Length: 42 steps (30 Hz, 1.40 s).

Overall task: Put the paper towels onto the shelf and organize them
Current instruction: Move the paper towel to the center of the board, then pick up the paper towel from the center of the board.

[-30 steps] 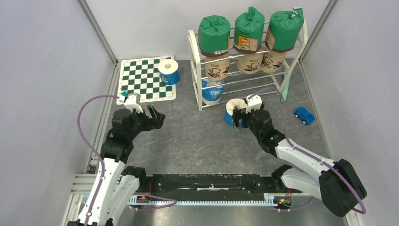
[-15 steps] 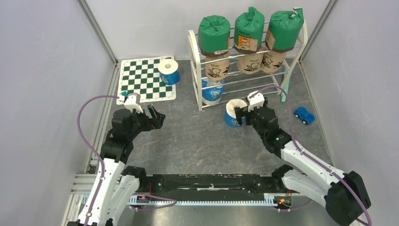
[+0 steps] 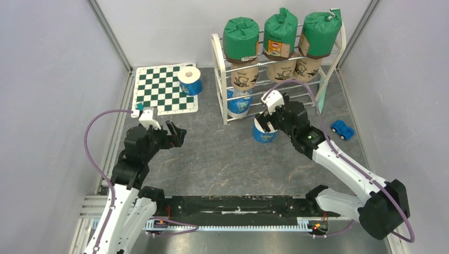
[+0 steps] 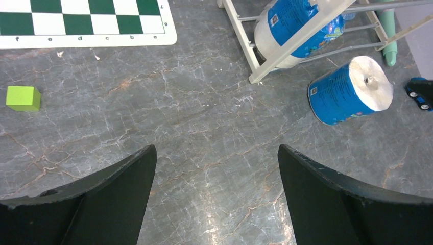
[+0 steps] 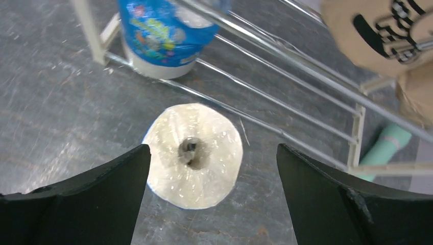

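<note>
The white shelf [image 3: 218, 79] stands at the back right. Three green paper towels [image 3: 241, 37] fill its top tier, three tan ones [image 3: 244, 78] the tier below, and one blue-wrapped roll [image 3: 238, 103] sits low at its left end. A second blue roll [image 3: 263, 133] stands upright on the floor in front of the shelf. My right gripper [image 3: 267, 123] hangs open just above it, and the roll's white top [image 5: 193, 153] shows between the fingers without contact. A third blue roll [image 3: 190, 79] stands on the chessboard mat. My left gripper [image 3: 177, 135] is open over bare floor, holding nothing.
The green-and-white chessboard mat [image 3: 159, 98] lies at the back left, with a small green cube [image 4: 23, 98] on the floor near it. A blue toy car [image 3: 342, 129] sits right of the shelf. A mint-green stick [image 3: 319, 103] lies by the shelf's right foot. Walls close both sides.
My right gripper has moved from beside the floor roll toward the shelf and now hangs over the roll's top. The left arm has barely shifted.
</note>
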Each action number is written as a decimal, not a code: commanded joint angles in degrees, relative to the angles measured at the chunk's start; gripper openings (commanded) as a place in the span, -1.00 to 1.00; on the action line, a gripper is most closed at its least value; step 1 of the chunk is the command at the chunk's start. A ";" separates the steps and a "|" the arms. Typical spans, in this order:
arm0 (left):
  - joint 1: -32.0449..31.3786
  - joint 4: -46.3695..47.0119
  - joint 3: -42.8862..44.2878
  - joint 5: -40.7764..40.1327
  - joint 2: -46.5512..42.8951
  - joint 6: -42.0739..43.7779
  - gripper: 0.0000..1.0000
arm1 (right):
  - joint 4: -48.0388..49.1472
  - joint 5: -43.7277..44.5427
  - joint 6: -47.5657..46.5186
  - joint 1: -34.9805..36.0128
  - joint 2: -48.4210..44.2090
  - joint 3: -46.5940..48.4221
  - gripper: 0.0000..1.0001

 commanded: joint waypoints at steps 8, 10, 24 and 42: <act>-4.57 -0.04 -0.18 -4.64 -3.09 3.13 0.90 | -4.86 23.81 31.30 -0.39 4.89 2.05 0.80; -4.79 -0.13 -0.12 -4.83 -3.31 3.20 0.90 | -4.60 23.78 33.63 -0.38 6.54 2.43 0.79; -4.79 -0.31 -0.26 -5.50 -2.72 3.34 0.90 | -5.04 25.29 40.73 -1.78 12.50 -0.20 0.69; -4.79 -0.31 -0.24 -5.58 -1.41 3.39 0.89 | -1.33 16.73 40.41 -4.37 15.92 1.04 0.04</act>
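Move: Just below the right hand stands the blue paper towel, about 2 cm ahead, 2 cm right and some 14 cm down to its middle. The shelf's lower front rail crosses roughly 8 cm beyond it; the shelved blue roll stands about 12 cm ahead of the right hand, 10 cm to its left and 12 cm down. From the left hand the paper towel is some 32 cm right, 7 cm ahead and 15 cm down. Sinking about 9 cm onto the paper towel's top, the right hand also shifts some 4 cm right and a little forward while it turns about 40 degrees clockwise and tips downward. Its fingers close from wide open to about half, one fingertip down in the core hole and the other outside the rim, astride the roll's wall. ##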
